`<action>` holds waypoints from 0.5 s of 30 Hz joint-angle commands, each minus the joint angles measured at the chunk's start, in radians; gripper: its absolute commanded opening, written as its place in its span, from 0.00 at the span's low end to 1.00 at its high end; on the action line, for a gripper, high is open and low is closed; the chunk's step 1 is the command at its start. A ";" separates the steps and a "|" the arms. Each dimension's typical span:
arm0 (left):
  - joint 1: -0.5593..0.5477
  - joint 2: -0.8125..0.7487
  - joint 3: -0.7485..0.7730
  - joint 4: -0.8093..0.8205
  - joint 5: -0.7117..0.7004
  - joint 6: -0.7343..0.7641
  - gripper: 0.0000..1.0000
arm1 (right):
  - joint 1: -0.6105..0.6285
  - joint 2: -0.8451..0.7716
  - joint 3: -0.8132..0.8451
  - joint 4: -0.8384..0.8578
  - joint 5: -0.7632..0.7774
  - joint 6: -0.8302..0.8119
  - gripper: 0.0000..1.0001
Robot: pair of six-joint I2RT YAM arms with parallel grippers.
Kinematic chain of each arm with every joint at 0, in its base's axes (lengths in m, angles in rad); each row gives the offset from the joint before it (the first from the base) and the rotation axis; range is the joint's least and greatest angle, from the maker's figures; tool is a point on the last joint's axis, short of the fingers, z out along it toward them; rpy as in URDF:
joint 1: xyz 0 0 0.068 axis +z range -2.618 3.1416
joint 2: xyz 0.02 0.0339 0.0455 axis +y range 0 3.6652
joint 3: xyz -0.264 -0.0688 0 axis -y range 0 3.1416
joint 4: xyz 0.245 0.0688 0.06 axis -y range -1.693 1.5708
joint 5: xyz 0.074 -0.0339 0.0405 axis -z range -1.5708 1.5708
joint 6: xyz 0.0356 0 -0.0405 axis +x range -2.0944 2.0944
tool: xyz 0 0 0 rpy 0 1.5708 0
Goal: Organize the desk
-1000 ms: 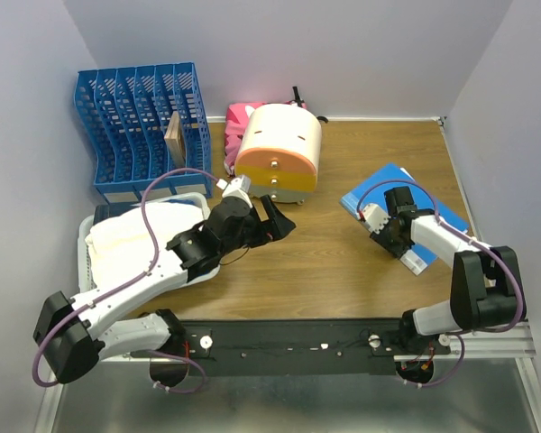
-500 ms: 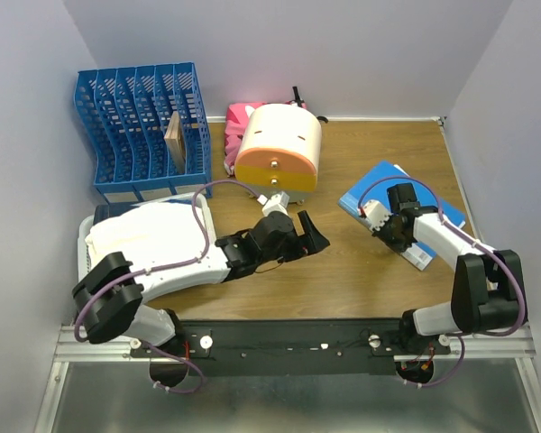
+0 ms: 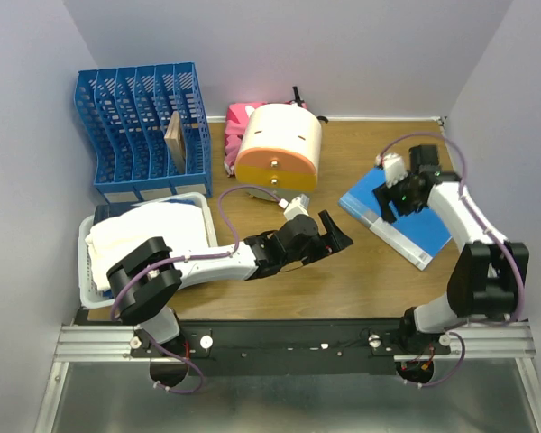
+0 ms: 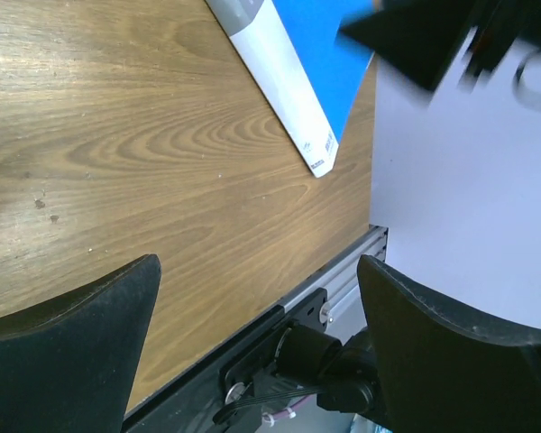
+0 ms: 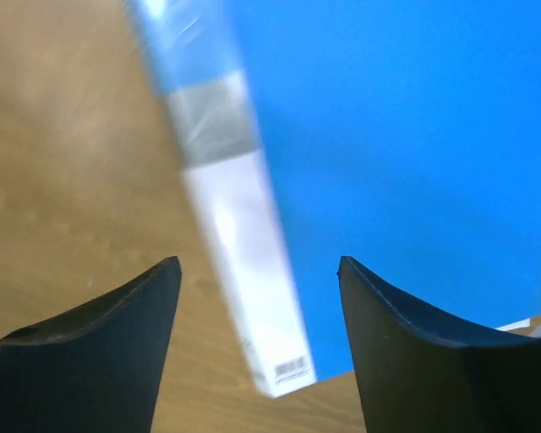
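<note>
The brown wood-grain desk holds a blue binder with a white spine at the right. My left gripper is open and empty, stretched low over the desk just left of the binder. In the left wrist view its fingers frame bare wood, with the binder's spine ahead. My right gripper is open and empty above the binder's far part. The right wrist view looks down between its fingers at the blurred white spine and the blue cover.
A blue file rack with a wooden board stands at the back left. An orange-and-cream drawer unit stands at the back middle, a pink thing behind it. A white tray with cloth lies front left. A black rail runs along the front edge.
My left arm has swung right from the tray, across the desk toward the binder. My right gripper has moved from the binder's near edge back and up toward its far part.
</note>
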 commanded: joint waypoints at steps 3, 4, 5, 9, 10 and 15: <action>-0.015 0.018 0.022 0.001 -0.047 -0.002 0.99 | -0.219 0.377 0.334 0.095 0.019 0.316 0.80; -0.015 0.018 0.025 -0.011 -0.050 0.004 0.99 | -0.233 0.416 0.374 0.098 0.035 0.379 0.80; -0.016 0.018 0.028 -0.021 -0.052 0.006 0.99 | -0.263 0.459 0.439 0.098 0.029 0.399 0.80; -0.021 0.018 0.033 -0.050 -0.057 0.019 0.99 | -0.325 0.603 0.593 0.101 -0.025 0.465 0.82; -0.021 0.020 0.034 -0.060 -0.058 0.022 0.99 | -0.332 0.652 0.618 0.101 -0.034 0.468 0.82; -0.022 0.038 0.030 -0.065 -0.049 0.024 0.99 | -0.345 0.781 0.750 0.083 -0.058 0.457 0.82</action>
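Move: The blue folder lies flat under the right hand, its middle about 9 cm below, some 5 cm to the right and 3 cm ahead. A strip of white paper pokes out past its far edge, roughly 18 cm ahead and 5 cm right. The drawer box stands about 14 cm farther out than the hand and 37 cm to its left, its middle about level in height. From the left hand the folder's middle is some 14 cm ahead, 22 cm right and 13 cm below. Already open, the right hand sweeps fast diagonally across the blue folder, about 16 cm forward and 15 cm to the right, from above its white spine side to its far right edge. After a slight rise at the start it sinks, ending about 6 cm lower, while the wrist turns some 40 degrees clockwise and the fingers stay open, coming close over that edge with no contact to be seen. ##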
